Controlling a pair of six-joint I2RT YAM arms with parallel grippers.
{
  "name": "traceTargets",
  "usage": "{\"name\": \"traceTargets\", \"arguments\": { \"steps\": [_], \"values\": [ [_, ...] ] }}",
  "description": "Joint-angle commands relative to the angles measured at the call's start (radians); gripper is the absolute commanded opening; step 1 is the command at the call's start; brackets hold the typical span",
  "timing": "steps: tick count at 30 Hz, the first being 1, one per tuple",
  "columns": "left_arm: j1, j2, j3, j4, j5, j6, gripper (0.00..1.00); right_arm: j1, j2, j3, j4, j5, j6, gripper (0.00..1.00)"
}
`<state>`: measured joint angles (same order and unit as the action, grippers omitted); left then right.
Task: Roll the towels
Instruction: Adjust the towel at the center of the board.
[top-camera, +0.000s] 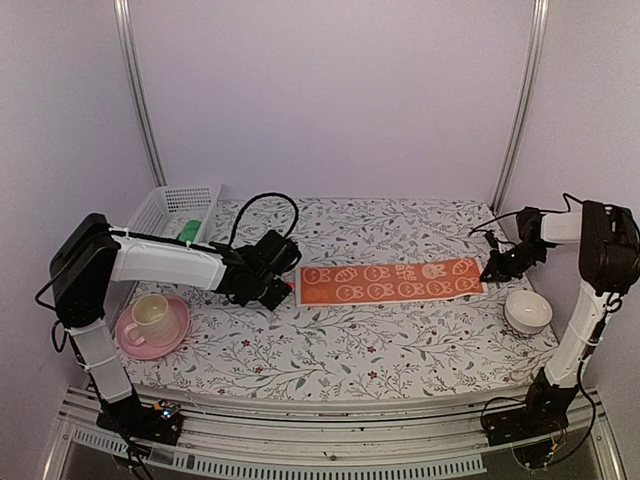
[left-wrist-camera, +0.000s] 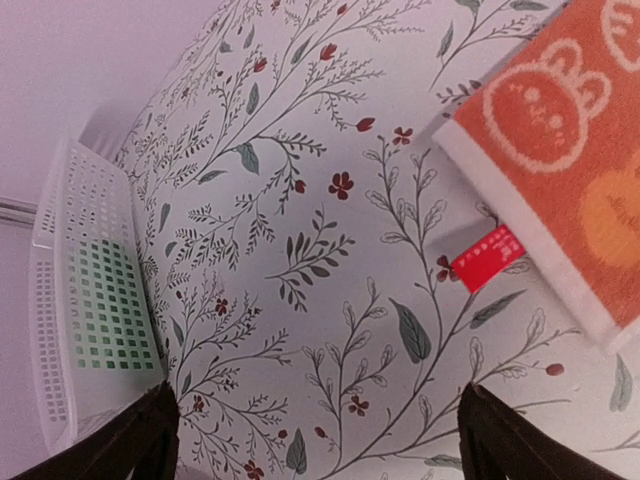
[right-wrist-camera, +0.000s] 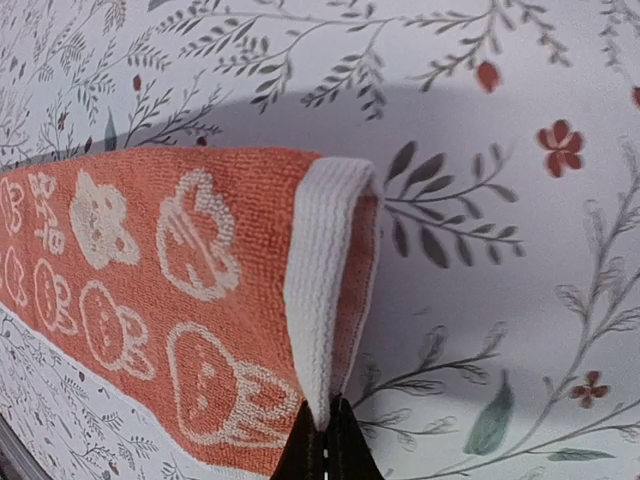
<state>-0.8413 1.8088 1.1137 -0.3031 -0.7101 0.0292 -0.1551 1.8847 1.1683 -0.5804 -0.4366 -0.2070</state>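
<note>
The orange-red towel (top-camera: 390, 282) with white figures lies flat and stretched out across the middle of the flowered table. My right gripper (top-camera: 490, 272) is at its right end. In the right wrist view the gripper (right-wrist-camera: 327, 440) is shut on the towel's white hem (right-wrist-camera: 325, 290), which is pinched up off the table. My left gripper (top-camera: 280, 290) hovers just off the towel's left end, open. Its two fingers (left-wrist-camera: 150, 440) stand wide apart over bare tablecloth, with the towel's corner (left-wrist-camera: 560, 130) and red tag (left-wrist-camera: 487, 257) beside them. The green towel (top-camera: 188, 230) lies in the white basket.
A white mesh basket (top-camera: 170, 210) stands at the back left, seen too in the left wrist view (left-wrist-camera: 70, 300). A cup on a pink saucer (top-camera: 150, 322) sits at the front left. A white bowl (top-camera: 527, 312) sits at the front right, close under my right arm.
</note>
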Motion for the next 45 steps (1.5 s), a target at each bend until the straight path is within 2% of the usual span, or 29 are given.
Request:
{"name": "traceTargets", "arguments": {
  "steps": [1, 4, 9, 12, 18, 28, 34, 37, 45],
  "values": [
    [-0.035, -0.029, -0.021, -0.019, -0.011, -0.041, 0.97, -0.043, -0.034, 0.097, -0.054, 0.048, -0.054, 0.02],
    [-0.05, -0.026, -0.024, -0.019, -0.013, -0.056, 0.97, -0.055, -0.033, 0.159, -0.086, 0.067, -0.082, 0.02],
    [-0.063, -0.016, -0.033, -0.02, -0.013, -0.074, 0.97, -0.027, -0.032, 0.258, -0.213, -0.067, -0.153, 0.02],
    [-0.066, -0.007, -0.04, -0.019, -0.012, -0.083, 0.97, 0.011, -0.051, 0.256, -0.229, -0.067, -0.176, 0.02],
    [-0.069, 0.006, -0.042, -0.019, -0.009, -0.087, 0.97, 0.03, -0.04, 0.254, -0.224, 0.023, -0.17, 0.02],
    [-0.076, 0.014, -0.026, -0.019, -0.013, -0.078, 0.97, -0.047, 0.008, 0.254, -0.174, 0.135, -0.171, 0.03],
    [-0.083, 0.019, -0.019, -0.019, -0.011, -0.077, 0.97, -0.057, 0.064, 0.254, -0.165, 0.225, -0.195, 0.17],
    [-0.085, 0.024, -0.015, -0.022, -0.015, -0.077, 0.97, -0.062, 0.089, 0.255, -0.158, 0.241, -0.2, 0.3],
    [-0.096, 0.034, 0.0, -0.022, -0.015, -0.073, 0.97, -0.062, 0.145, 0.269, -0.165, 0.233, -0.19, 0.39]
  ]
}}
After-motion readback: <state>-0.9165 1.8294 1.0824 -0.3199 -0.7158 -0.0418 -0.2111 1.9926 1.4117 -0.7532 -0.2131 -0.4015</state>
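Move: The orange towel lies long ways across the board, its right end already pinched in the right hand. Its middle is about 25 cm to that hand's left, roughly 1 cm back and 2 cm lower. The white bowl stands some 12 cm back and 10 cm to the right of the hand. From the empty, open left hand, the towel's middle is about 29 cm to the right, 5 cm ahead and 8 cm below. The towel's pinched right end is taken up about 7 cm and forward 4 by the right hand, which swings right, back left, then right again. It finishes some 6 cm right of its start, lowers, opens partway to let go of the towel, and tilts about 15 degrees so the fingers point straighter down. The left hand, still open, draws back, down and slightly right. ##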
